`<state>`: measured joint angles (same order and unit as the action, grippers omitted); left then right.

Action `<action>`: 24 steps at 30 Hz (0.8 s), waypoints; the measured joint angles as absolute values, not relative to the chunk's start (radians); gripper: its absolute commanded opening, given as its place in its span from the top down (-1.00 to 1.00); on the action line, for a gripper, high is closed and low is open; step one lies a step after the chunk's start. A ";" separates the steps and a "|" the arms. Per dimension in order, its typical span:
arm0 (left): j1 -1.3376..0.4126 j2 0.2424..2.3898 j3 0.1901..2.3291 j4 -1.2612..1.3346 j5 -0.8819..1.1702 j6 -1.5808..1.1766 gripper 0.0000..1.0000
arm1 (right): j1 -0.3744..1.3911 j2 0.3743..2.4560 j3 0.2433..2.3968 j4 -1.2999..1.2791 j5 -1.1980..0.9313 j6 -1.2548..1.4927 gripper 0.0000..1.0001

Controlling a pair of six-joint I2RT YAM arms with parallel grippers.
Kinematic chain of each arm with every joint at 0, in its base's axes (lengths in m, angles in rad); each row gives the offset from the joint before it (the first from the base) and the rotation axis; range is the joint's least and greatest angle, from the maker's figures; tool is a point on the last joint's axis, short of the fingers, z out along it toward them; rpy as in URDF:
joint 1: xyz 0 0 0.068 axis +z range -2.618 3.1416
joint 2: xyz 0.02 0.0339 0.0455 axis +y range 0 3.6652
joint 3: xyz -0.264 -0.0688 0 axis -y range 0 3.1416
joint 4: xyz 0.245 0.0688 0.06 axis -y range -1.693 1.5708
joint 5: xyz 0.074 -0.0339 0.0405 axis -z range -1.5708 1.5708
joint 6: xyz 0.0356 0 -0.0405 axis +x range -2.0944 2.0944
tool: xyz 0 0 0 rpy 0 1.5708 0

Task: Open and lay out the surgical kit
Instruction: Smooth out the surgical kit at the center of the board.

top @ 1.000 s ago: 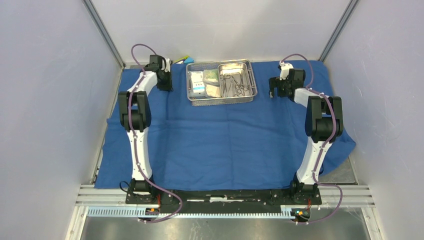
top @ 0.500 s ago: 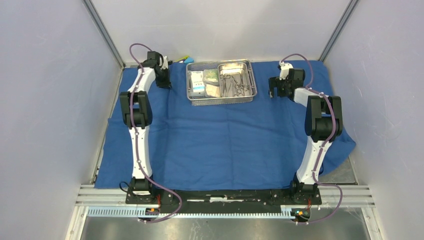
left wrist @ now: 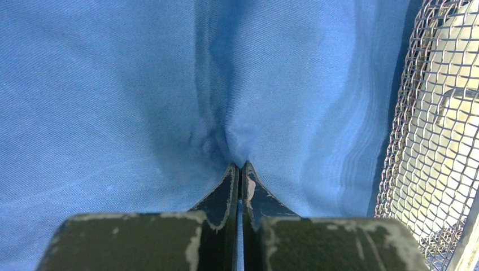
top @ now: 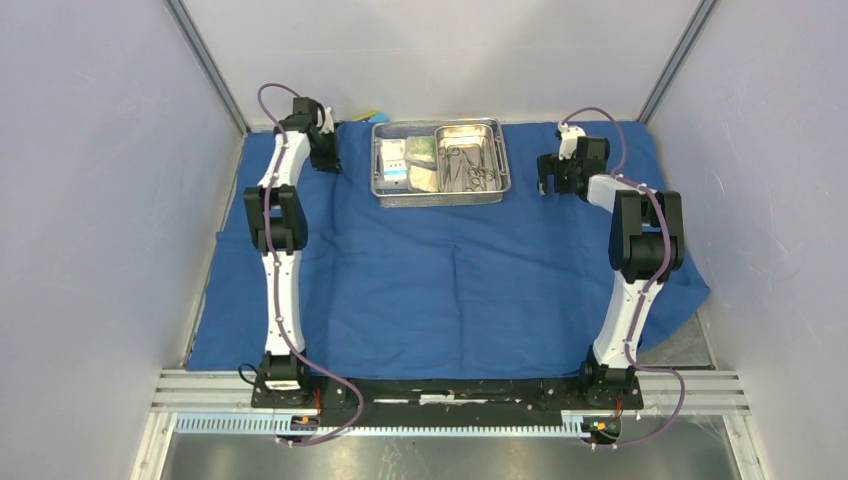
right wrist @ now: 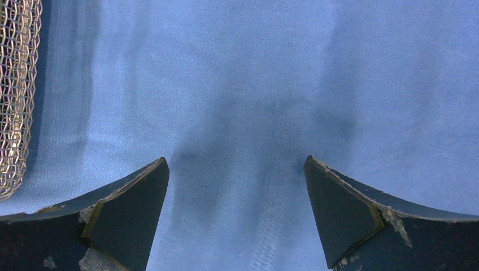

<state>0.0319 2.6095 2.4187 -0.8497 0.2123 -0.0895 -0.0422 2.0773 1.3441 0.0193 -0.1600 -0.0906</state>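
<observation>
The blue cloth wrap (top: 450, 280) lies spread over the table. At its far edge stands the wire-mesh tray (top: 440, 201), holding the smaller steel pan (top: 497, 160), slim metal instruments (top: 467, 170) and clear packets (top: 405, 160). My left gripper (top: 325, 160) is down on the cloth left of the tray. It is shut on a pinched fold of the blue cloth (left wrist: 226, 113), and the tray's mesh wall (left wrist: 440, 141) shows on the right. My right gripper (top: 553, 182) hangs right of the tray, open (right wrist: 236, 161) over flat cloth. The mesh wall (right wrist: 14, 84) is at its left.
A small yellow-blue toy (top: 366, 115) peeks out behind the cloth's far edge, left of the tray. Enclosure walls close in on both sides and the back. The cloth's right side runs up against the right wall. A metal rail (top: 450, 385) runs along the near edge.
My left gripper has shut on the cloth and moved toward the back wall, dragging the cloth's far left part and the tray slightly that way. The right arm has not moved.
</observation>
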 measured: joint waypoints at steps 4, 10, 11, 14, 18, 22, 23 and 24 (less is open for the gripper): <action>0.033 2.635 2.466 -0.869 0.210 -0.089 0.95 | -0.042 2.079 1.355 0.010 -0.156 -0.091 -0.96; 0.033 2.644 2.485 -0.866 0.192 -0.091 0.95 | -0.042 2.103 1.403 -0.018 -0.153 -0.095 -0.96; 0.033 2.647 2.489 -0.867 0.190 -0.091 0.95 | -0.042 2.111 1.415 -0.025 -0.152 -0.096 -0.96; 0.033 2.651 2.495 -0.865 0.183 -0.091 0.95 | -0.042 2.139 1.448 -0.044 -0.144 -0.101 -0.96; 0.033 2.646 2.479 -0.852 0.183 -0.091 0.87 | -0.042 2.149 1.459 -0.057 -0.136 -0.102 -0.96; 0.035 2.594 2.373 -0.777 0.186 -0.091 0.42 | -0.043 2.151 1.468 -0.069 -0.133 -0.102 -0.96; 0.038 2.580 2.348 -0.759 0.186 -0.091 0.30 | -0.043 2.151 1.469 -0.070 -0.134 -0.102 -0.96; 0.044 2.568 2.327 -0.745 0.185 -0.091 0.19 | -0.043 2.151 1.469 -0.070 -0.134 -0.102 -0.96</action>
<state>0.0437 2.5683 2.3268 -0.7448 0.1852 -0.0910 -0.0433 2.1509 1.4693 -0.0696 -0.1345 -0.1024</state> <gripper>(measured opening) 0.266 0.979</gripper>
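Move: The left hand already pinches a ridge of the blue drape between its shut fingers; the board's far edge lies some 15 cm ahead of them. The instrument basket's middle is about 30 cm to this hand's right and 2 cm farther out, and the blue block roughly 12 cm right and 17 cm ahead. The right hand, fingers spread, has shallow drape wrinkles just below its tips and the basket's middle about 32 cm left and 7 cm ahead. Forward by about 1 cm and slightly left, towards the board's far edge, the left hand drags its pinched ridge of drape, pauses, then opens its fingers partway and shifts another half centimetre left. The right hand, still wide open, eases forward about 1.5 cm, rising a touch and then settling down onto the drape, its fingers tipping slightly downward. ##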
